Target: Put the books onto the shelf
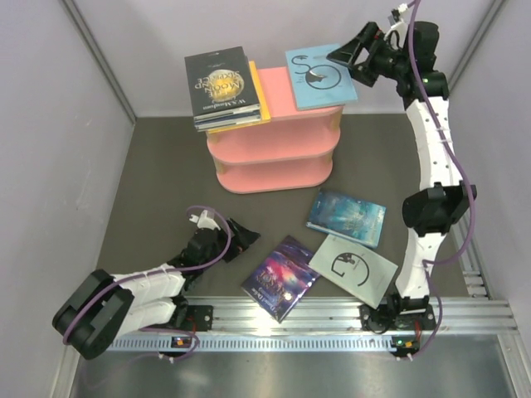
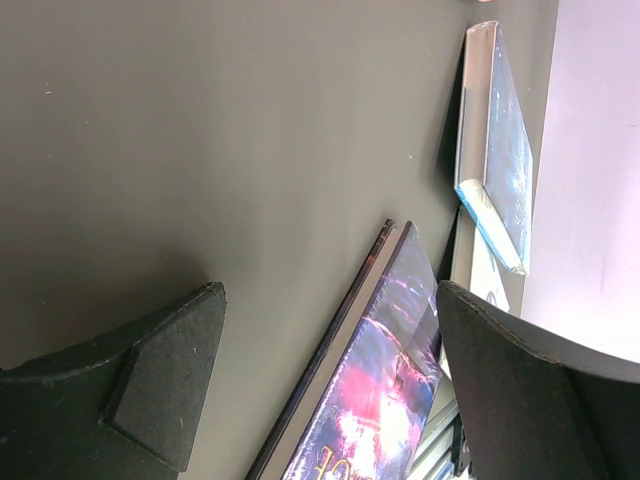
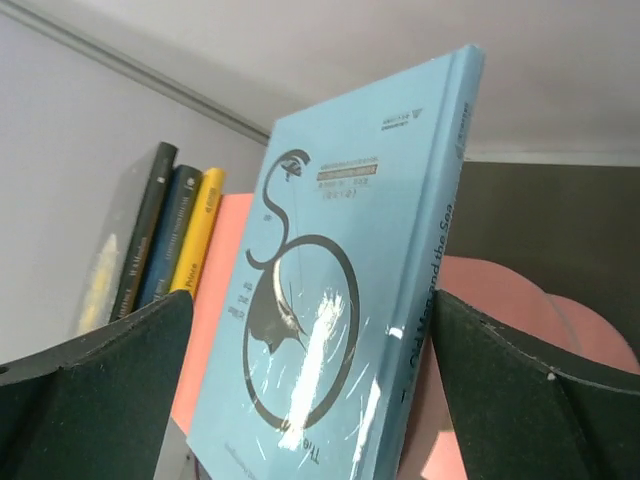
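Note:
The pink shelf stands at the back of the table. On the left of its top board lies a stack with a black moon book uppermost; the right wrist view shows black, navy and yellow spines. A light blue book lies on the top board's right end, overhanging it. My right gripper is open, its wide jaws either side of that book. A teal book, a pale grey-white book and a purple galaxy book lie on the table. My left gripper is open and empty, low beside the purple book.
Grey walls close the table on the left, back and right. A metal rail with both arm bases runs along the near edge. The shelf's two lower boards hold nothing that I can see. The teal book lies beyond the purple one.

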{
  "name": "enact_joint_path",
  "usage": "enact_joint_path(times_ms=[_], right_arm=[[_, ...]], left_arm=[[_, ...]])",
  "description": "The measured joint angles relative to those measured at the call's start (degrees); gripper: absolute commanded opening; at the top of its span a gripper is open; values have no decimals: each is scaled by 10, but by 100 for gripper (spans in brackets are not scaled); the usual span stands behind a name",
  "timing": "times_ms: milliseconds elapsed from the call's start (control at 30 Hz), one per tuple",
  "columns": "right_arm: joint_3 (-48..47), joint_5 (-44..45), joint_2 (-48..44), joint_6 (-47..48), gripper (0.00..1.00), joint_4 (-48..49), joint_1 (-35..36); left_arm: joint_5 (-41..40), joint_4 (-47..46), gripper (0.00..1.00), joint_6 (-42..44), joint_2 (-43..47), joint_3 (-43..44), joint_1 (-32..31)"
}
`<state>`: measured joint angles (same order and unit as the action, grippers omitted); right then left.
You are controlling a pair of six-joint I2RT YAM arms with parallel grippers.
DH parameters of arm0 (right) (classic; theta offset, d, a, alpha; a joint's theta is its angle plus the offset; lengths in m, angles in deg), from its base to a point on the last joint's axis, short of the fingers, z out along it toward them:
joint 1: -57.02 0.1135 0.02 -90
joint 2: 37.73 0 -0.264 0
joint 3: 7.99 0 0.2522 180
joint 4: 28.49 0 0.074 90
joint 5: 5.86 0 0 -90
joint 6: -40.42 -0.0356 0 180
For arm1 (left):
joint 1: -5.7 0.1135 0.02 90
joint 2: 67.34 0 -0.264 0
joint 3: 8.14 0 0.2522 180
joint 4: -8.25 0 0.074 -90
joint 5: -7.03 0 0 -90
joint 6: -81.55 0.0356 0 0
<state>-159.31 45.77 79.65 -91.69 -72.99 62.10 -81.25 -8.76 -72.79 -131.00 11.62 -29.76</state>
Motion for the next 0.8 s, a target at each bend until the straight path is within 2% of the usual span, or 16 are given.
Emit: enact_joint_path(times_ms=[333, 500, 633, 733, 800], right_arm=[[-1, 165, -18, 142, 100, -122, 0], [49, 218, -60, 171, 100, -127, -2], [197, 224, -170, 177, 100, -102, -30], [358, 216, -283, 175, 100, -79, -84], [430, 214, -332, 172, 100, -66, -123]], left_arm=[[1, -2, 93, 0, 0, -1, 0], [1, -2, 93, 0, 0, -1, 0], [1, -2, 93, 0, 0, -1, 0], [2, -2, 93, 1, 0, -1, 0], [3, -2, 93, 2, 0, -1, 0]])
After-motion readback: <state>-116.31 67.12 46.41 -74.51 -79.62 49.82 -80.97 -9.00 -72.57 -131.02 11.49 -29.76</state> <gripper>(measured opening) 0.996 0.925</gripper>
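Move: My right hand stands open at the right edge of the light blue book on the shelf top; the book's middle is about 5 cm left, 2 cm back and 4 cm lower. The teal book on the table lies roughly 25 cm back, 4 cm right and 41 cm below. The grey book is some 38 cm back, 5 cm right, equally low. From my left hand the teal book lies about 27 cm right, 5 cm ahead and slightly lower. I slip my open right hand off the light blue book's edge, going right and sinking while it rolls left side down and swings clockwise. Then I pull it faster to the right and back, still dropping, clear of the shelf's right end: about 16 cm right, 10 cm back and 8 cm down in all, fingers staying wide. ##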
